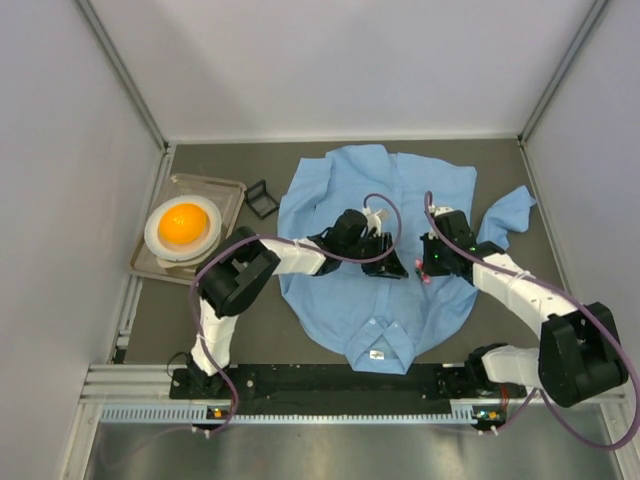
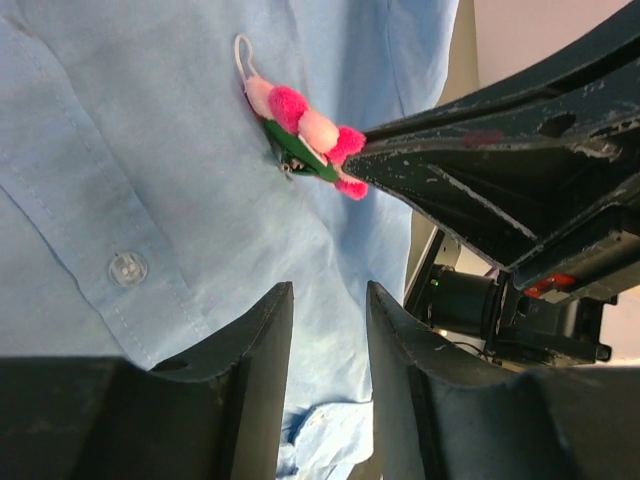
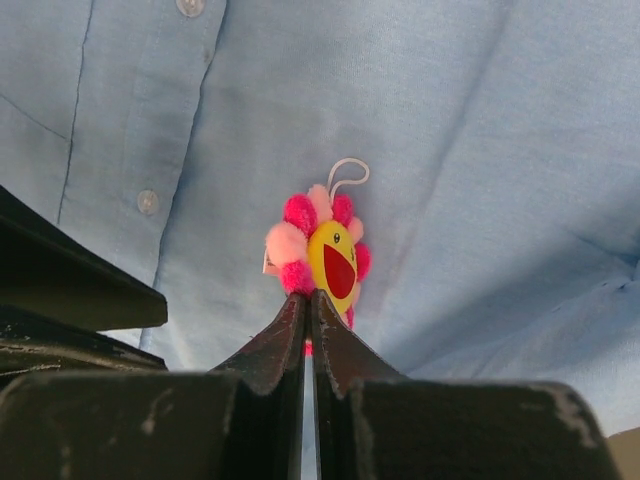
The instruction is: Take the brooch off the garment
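The garment (image 1: 340,190) is a light blue shirt spread flat on the table, collar toward the arms. The brooch (image 3: 325,250), a pink flower with a yellow smiling face, sits on the shirt front. My right gripper (image 3: 308,297) is shut, its tips pinching the brooch's lower petals. The left wrist view shows the brooch (image 2: 305,130) edge-on, with the right gripper's fingers (image 2: 480,160) meeting it from the right. My left gripper (image 2: 328,290) hovers over the garment (image 2: 150,150) just short of the brooch, jaws apart with only cloth behind the gap. From above, both grippers (image 1: 392,268) (image 1: 425,268) meet mid-shirt.
A metal tray (image 1: 235,190) at the left holds a white plate with an orange ball (image 1: 183,228). A small black frame (image 1: 262,198) lies between the tray and the shirt. Grey walls close in both sides. The left arm's dark fingers (image 3: 60,290) show at the right wrist view's left edge.
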Motion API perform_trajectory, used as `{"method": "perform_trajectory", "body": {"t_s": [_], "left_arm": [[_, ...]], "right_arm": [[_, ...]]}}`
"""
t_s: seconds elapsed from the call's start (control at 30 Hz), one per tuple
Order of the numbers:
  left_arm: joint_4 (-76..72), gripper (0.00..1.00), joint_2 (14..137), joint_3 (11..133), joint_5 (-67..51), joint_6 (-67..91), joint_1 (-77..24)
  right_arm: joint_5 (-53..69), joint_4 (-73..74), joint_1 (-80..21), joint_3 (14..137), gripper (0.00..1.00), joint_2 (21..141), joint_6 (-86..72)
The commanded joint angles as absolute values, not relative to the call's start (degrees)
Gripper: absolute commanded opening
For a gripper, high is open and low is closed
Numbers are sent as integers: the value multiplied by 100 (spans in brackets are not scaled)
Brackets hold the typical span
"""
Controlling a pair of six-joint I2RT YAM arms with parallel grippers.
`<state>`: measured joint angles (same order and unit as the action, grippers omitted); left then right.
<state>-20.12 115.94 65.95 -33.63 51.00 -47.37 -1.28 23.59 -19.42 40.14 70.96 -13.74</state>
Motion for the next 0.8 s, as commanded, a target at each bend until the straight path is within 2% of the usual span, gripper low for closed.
{"method": "perform_trajectory", "body": {"t_s": [0.0,0.27,0.43,0.6,0.77], "left_arm": [[-2171,40,11733,6969,-3437,4940,-4737],[-1750,39,11953,7391,-3419,4606,-4755],[-1302,39,12120,7865,-3402,3808,-4755],[-468,44,12331,8516,-3392,2699,-4737],[-360,43,12550,8771,-3647,2557,-4589]], "right_arm": [[-193,2303,-1846,4174,0,7303,-1151],[-571,2285,-1793,4465,0,7681,-870],[-817,2250,-1784,4553,0,7857,-572],[-730,2241,-1723,4527,0,7866,-475],[-606,2241,-1731,4377,0,7787,-580]]}}
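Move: The brooch stands at the closed tips of the right gripper, its middle about 1 cm to that hand's left and 1 cm below. From the left hand it lies some 5 cm to the right, about 1 cm farther out and 1 cm lower. The button placket runs about 8 cm to the brooch's left, level with it; the collar lies some 18 cm back of the brooch and 10 cm to its left. Both lie roughly 3 cm below the brooch. Keep the right gripper shut on the brooch's petal edge and carry it forward about 3 cm, easing slightly right near the end. Alongside, bring the still-open left gripper forward about 4 cm and 3 cm to the right, closing in on the brooch's back, and roll it nearly 20 degrees, mostly late in the reach; don't close on anything yet. ##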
